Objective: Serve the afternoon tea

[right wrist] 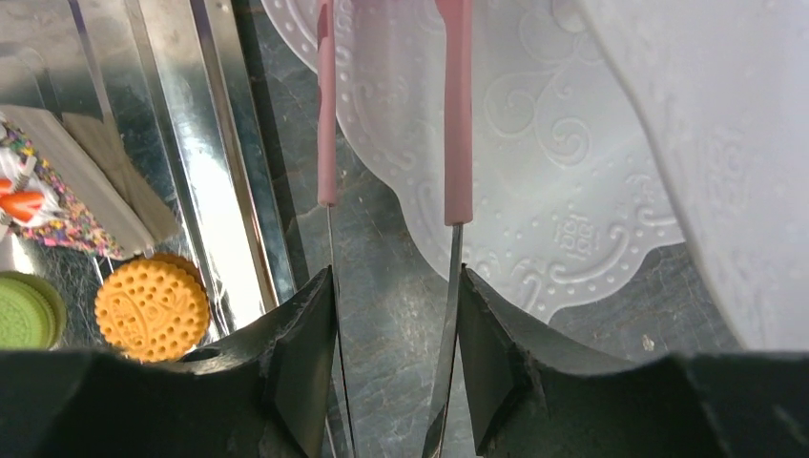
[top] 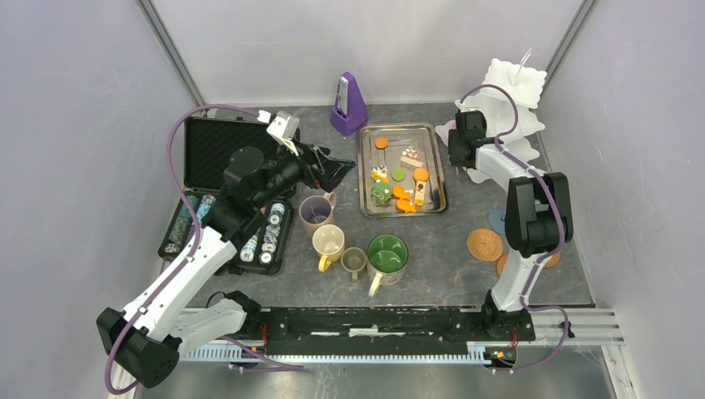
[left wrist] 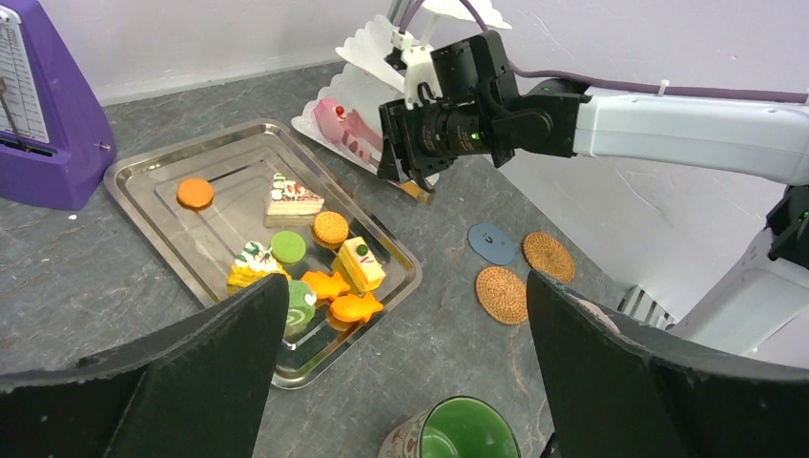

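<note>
Several small pastries (top: 401, 189) lie in a steel tray (top: 362, 166): an orange biscuit (right wrist: 153, 307), a green disc (left wrist: 287, 247) and orange stars (left wrist: 355, 307). A pink pastry (left wrist: 349, 133) rests on the lowest tier of the white stand (top: 511, 93). My right gripper (right wrist: 396, 277) holds pink-tipped metal tongs (right wrist: 457, 143), whose arms stand apart with nothing between them, over the table between the tray and the stand's plate (right wrist: 534, 162). My left gripper (left wrist: 405, 280) hangs open and empty high up near the tray's left edge. Mauve (top: 315, 210), yellow (top: 327, 241) and olive (top: 353, 261) mugs stand together.
Cork coasters (top: 485, 243) and a blue disc (left wrist: 491, 242) lie at the right, beside the right arm. A purple metronome (top: 349, 104) stands behind the tray. An open black case (top: 218, 150) with poker chips (top: 270, 237) sits at the left. Walls enclose the table.
</note>
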Robot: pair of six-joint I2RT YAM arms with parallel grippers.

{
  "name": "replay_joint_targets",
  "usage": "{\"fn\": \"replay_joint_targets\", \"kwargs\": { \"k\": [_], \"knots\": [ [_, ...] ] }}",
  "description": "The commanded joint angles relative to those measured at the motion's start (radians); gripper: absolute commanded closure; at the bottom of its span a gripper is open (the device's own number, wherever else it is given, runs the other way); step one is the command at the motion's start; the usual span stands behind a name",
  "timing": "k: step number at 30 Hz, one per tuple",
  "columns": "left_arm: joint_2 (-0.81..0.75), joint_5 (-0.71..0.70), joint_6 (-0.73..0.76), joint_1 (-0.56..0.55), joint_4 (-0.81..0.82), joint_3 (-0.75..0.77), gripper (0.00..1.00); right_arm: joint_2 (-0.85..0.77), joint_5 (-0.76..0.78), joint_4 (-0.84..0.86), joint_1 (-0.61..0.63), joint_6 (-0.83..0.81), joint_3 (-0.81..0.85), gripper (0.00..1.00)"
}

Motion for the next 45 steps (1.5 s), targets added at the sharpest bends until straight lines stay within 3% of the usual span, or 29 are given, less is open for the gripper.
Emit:
{"fn": "replay_joint_targets", "kwargs": {
  "k": [1, 16, 22, 29, 45],
  "knots": [
    [-0.007, -0.006, 0.046, -0.006, 0.012, 0.027, 0.00, -0.098, 0.020, 0.020, -0.005, -0.011, -0.040, 0.48],
    [-0.001, -0.001, 0.043, -0.011, 0.013, 0.028, 0.00, -0.331, -0.180, 0.009, 0.009, -0.093, -0.240, 0.50],
    [0.018, -0.005, 0.042, -0.011, 0.015, 0.024, 0.00, -0.473, -0.234, -0.128, 0.094, -0.117, -0.292, 0.50],
    [0.041, 0.019, 0.032, -0.011, 0.013, 0.033, 0.00, -0.686, -0.345, -0.257, 0.168, -0.003, -0.424, 0.49],
    [0.047, 0.017, 0.037, -0.013, 0.004, 0.038, 0.00, -0.719, -0.213, -0.308, 0.272, 0.108, -0.449, 0.48]
  ]
}}
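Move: Lying some 5 cm back and 11 cm to the left of the right hand, about 5 cm lower, is the yellow cake slice in the tray. The round biscuit is about level with the hand and 10 cm left, the near orange fish 9 cm back and 14 cm left; the pink cake sits about 14 cm straight ahead on the stand's bottom plate. From the left hand the yellow slice is roughly 15 cm ahead, 21 cm right and 31 cm below. Backing away from the stand, the right hand draws the tongs' tips off the pink cake, then swings left as it keeps retreating, about 21 cm back and 10 cm left in all. It climbs some 6 cm before easing slightly down, while the wrist turns about 20 degrees counter-clockwise and rolls left side up. The fingers keep the tongs half open, tips brought round over the yellow slice. ##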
